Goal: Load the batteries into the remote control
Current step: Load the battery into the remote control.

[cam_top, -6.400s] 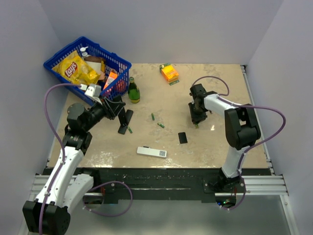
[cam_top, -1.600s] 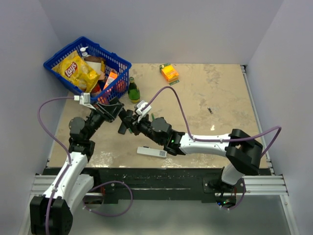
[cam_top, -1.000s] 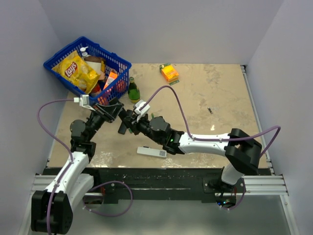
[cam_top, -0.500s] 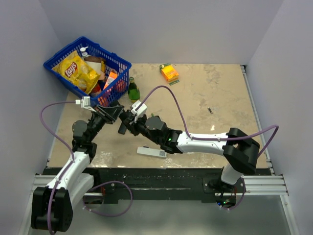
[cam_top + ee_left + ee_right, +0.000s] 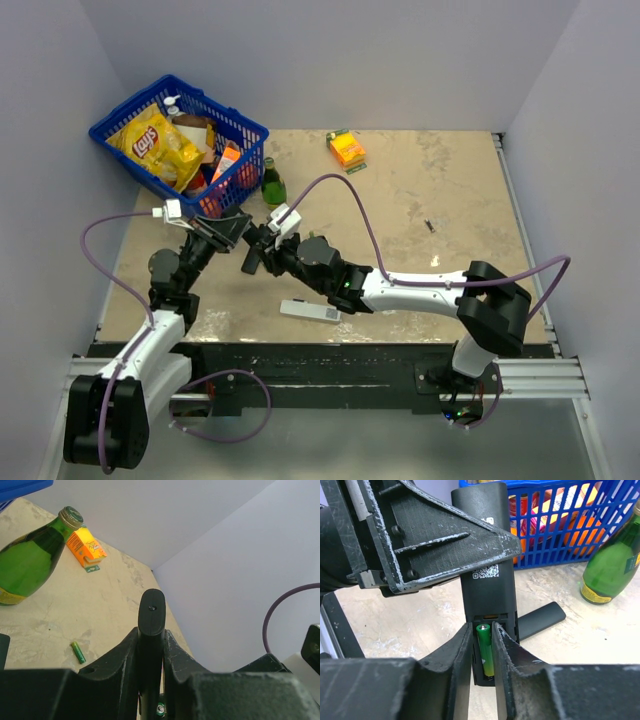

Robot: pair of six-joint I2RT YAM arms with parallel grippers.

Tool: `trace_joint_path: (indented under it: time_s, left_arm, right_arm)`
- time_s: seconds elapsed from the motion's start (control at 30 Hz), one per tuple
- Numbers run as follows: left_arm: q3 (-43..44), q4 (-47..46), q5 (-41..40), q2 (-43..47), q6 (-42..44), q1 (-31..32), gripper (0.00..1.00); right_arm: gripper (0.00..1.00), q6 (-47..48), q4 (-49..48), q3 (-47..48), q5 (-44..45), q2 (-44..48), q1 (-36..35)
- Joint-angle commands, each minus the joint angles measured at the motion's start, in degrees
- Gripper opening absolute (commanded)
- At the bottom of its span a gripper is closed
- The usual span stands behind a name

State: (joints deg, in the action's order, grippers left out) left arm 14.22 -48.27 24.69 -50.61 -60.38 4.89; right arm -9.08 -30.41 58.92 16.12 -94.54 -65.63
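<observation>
My left gripper (image 5: 226, 232) is shut on the black remote control (image 5: 252, 258), holding it tilted above the table; its fingers clamp the remote's front and back. The remote's back (image 5: 485, 585) faces the right wrist camera with its battery bay uncovered. One of the batteries (image 5: 485, 650), green, lies in that bay. My right gripper (image 5: 482, 628) straddles it, jaws slightly parted, with a thin gap on the left side. From above the right gripper (image 5: 260, 250) meets the remote's lower end. A second green battery (image 5: 77, 651) lies loose on the table.
A blue basket (image 5: 180, 130) of snacks stands at the back left, a green bottle (image 5: 272, 185) beside it. An orange box (image 5: 346, 148) sits at the back centre. A white remote (image 5: 310, 311) lies near the front edge. A flat black piece (image 5: 540, 620) lies under the remote.
The right arm has come over from the right side of the table to the remote. Over the last second both arms stayed almost still and the right jaws eased apart.
</observation>
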Motion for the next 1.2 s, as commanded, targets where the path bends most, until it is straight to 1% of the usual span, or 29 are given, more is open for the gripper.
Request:
trace_joint_path:
  time_s: [0.0, 0.13, 0.53, 0.57, 0.77, 0.8, 0.87, 0.9, 1.17]
  left_arm:
    - [0.55, -10.18, 5.99, 0.51, -6.77, 1.44, 0.0]
    - [0.2, -11.14, 6.25, 0.07, -7.21, 1.44, 0.0]
    - [-0.07, -13.34, 7.04, -1.25, -8.53, 1.53, 0.0]
    - [-0.33, -13.43, 6.95, -1.25, -8.61, 1.53, 0.0]
    - [-0.95, -13.87, 7.04, -1.07, -9.05, 1.53, 0.0]
    - [-1.03, -13.95, 7.04, -1.07, -9.23, 1.53, 0.0]
    - [-1.3, -14.31, 6.95, -1.07, -9.49, 1.53, 0.0]
    - [-1.3, -14.83, 7.04, -1.24, -9.93, 1.53, 0.0]
    - [-1.83, -17.82, 7.39, -2.56, -11.78, 1.62, 0.0]
  right_arm:
    - [0.25, -0.15, 1.85, 1.99, 3.13, -1.17, 1.11]
    - [0.31, 0.38, 1.94, 2.26, 3.04, -0.99, 1.2]
    - [0.33, 0.91, 2.82, 3.13, 3.22, -0.29, 1.82]
    - [0.35, 0.91, 3.08, 3.14, 3.3, -0.29, 1.82]
    - [0.37, 0.91, 3.17, 3.14, 3.22, 0.15, 2.08]
    - [0.41, 0.99, 3.17, 3.14, 3.22, 0.15, 2.08]
    - [0.41, 1.08, 3.25, 3.14, 3.39, 0.41, 2.17]
    - [0.44, 1.08, 3.26, 3.14, 3.39, 0.5, 2.17]
    - [0.47, 1.7, 3.69, 3.31, 3.57, 1.64, 2.26]
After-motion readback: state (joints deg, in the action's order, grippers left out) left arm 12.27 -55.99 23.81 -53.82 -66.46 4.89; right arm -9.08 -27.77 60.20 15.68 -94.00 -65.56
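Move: The green battery sits in the open compartment of the remote control, between the right fingertips, its middle about 1 cm ahead, 1 cm left and 1 cm below that hand. From the left hand, which holds the remote higher up, the battery is roughly 7 cm below, 3 cm right and 1 cm back. From the right hand, a black slab on the table lies some 10 cm ahead, 4 cm left and 16 cm down; the green bottle about 21 cm ahead, 1 cm left and 8 cm lower. The right hand stays beside the compartment, rising and sinking only about half a centimetre, while its fingers spread steadily to roughly twice their gap; one finger comes clear of the battery and the other stays close at its far side, over the compartment's edge. The left fingers keep their hold on the upper part of the remote, and that hand rolls some 5 degrees with its left side sinking, so the compartment end swings after the finger that stays close, away from the one coming clear. ##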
